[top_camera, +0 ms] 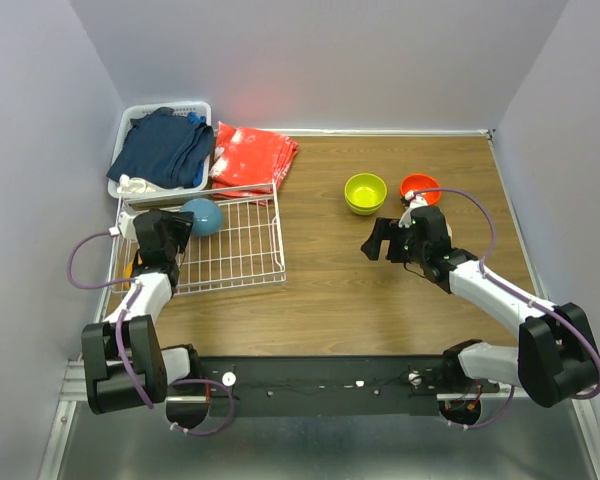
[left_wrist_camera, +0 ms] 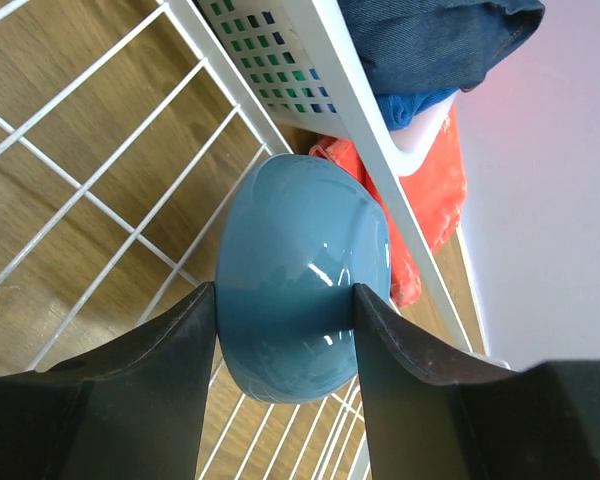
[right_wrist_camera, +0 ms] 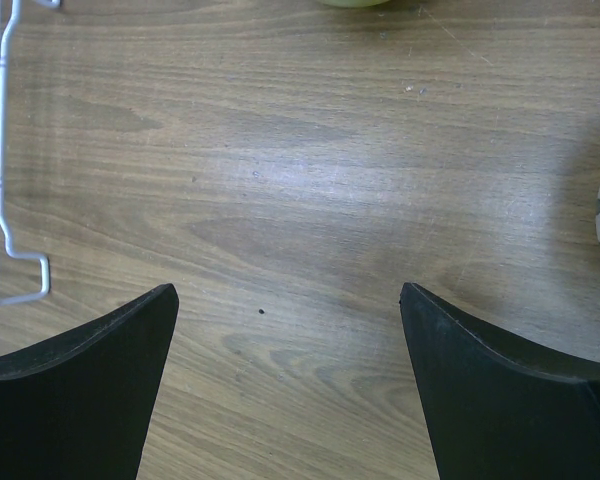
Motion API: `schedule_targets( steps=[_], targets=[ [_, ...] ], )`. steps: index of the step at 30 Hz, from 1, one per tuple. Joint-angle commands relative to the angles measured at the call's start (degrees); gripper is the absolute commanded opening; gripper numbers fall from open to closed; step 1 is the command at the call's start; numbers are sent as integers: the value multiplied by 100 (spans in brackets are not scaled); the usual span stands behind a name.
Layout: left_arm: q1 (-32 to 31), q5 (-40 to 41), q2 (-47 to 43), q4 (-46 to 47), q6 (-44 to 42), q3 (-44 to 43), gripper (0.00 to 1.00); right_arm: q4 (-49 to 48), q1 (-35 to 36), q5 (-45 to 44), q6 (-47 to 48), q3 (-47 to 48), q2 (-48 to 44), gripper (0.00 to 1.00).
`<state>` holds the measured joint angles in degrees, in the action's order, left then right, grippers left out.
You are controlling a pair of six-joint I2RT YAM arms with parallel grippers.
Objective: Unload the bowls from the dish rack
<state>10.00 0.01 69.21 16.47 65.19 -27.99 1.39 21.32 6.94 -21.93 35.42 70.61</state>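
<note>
The white wire dish rack lies at the left of the table. At its back stands a glossy blue bowl, tipped on its side. My left gripper is shut on it. In the left wrist view both black fingers press the blue bowl's sides above the rack wires. Lime green bowls sit stacked on the wood, with a red-orange bowl beside them. My right gripper hangs open just in front of them, over bare wood, holding nothing.
A white plastic basket of dark blue clothes stands at the back left, with a red-orange cloth beside it. A sliver of orange shows beside the left arm. The rack's corner lies left of the right gripper.
</note>
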Motion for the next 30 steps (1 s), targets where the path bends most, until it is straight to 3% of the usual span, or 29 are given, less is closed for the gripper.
schedule_targets(
  steps=[1, 6, 17, 22, 30],
  targets=[
    [-7, 175, -311, -441, -216, -347, 40, -60, 30, 62, 84, 105, -56, 100],
    [-7, 192, -592, -908, -656, -663, 31, -25, 39, 97, 84, 132, -82, 100],
    [-226, 113, -1549, -1875, -2316, -1296, 27, 257, 30, 247, -30, 281, -293, 100],
    [-893, 253, -1884, -2051, -3361, -1622, 26, 590, 30, 282, -92, 614, -469, 100],
    [-2509, 333, -2096, -2323, -4979, -2201, 26, 1249, 39, -201, -4, 1055, -767, 100]
  ],
)
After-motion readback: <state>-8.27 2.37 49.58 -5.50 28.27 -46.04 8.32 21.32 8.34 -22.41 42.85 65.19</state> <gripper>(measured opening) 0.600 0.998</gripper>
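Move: The left gripper already holds the blue bowl just above the dish rack, whose middle lies about 9 cm below it, 2 cm back and 3 cm to its left. The right gripper, which the bowl heads for, is some 36 cm to the right and 7 cm back; the green bowls stand about 34 cm right and 10 cm ahead, the red bag about 10 cm right and 18 cm ahead. From the right gripper the blue bowl is roughly 36 cm left, 7 cm ahead. Keep the left fingers shut on the blue bowl and raise it, slowly then faster, about 16 cm above the rack; halfway up, start swinging right towards the green bowls, easing back slightly. Roll the hand's left side up as you climb, turn it clockwise and lift the fingertips a little. Late on, raise the empty, open right gripper about 6 cm. ##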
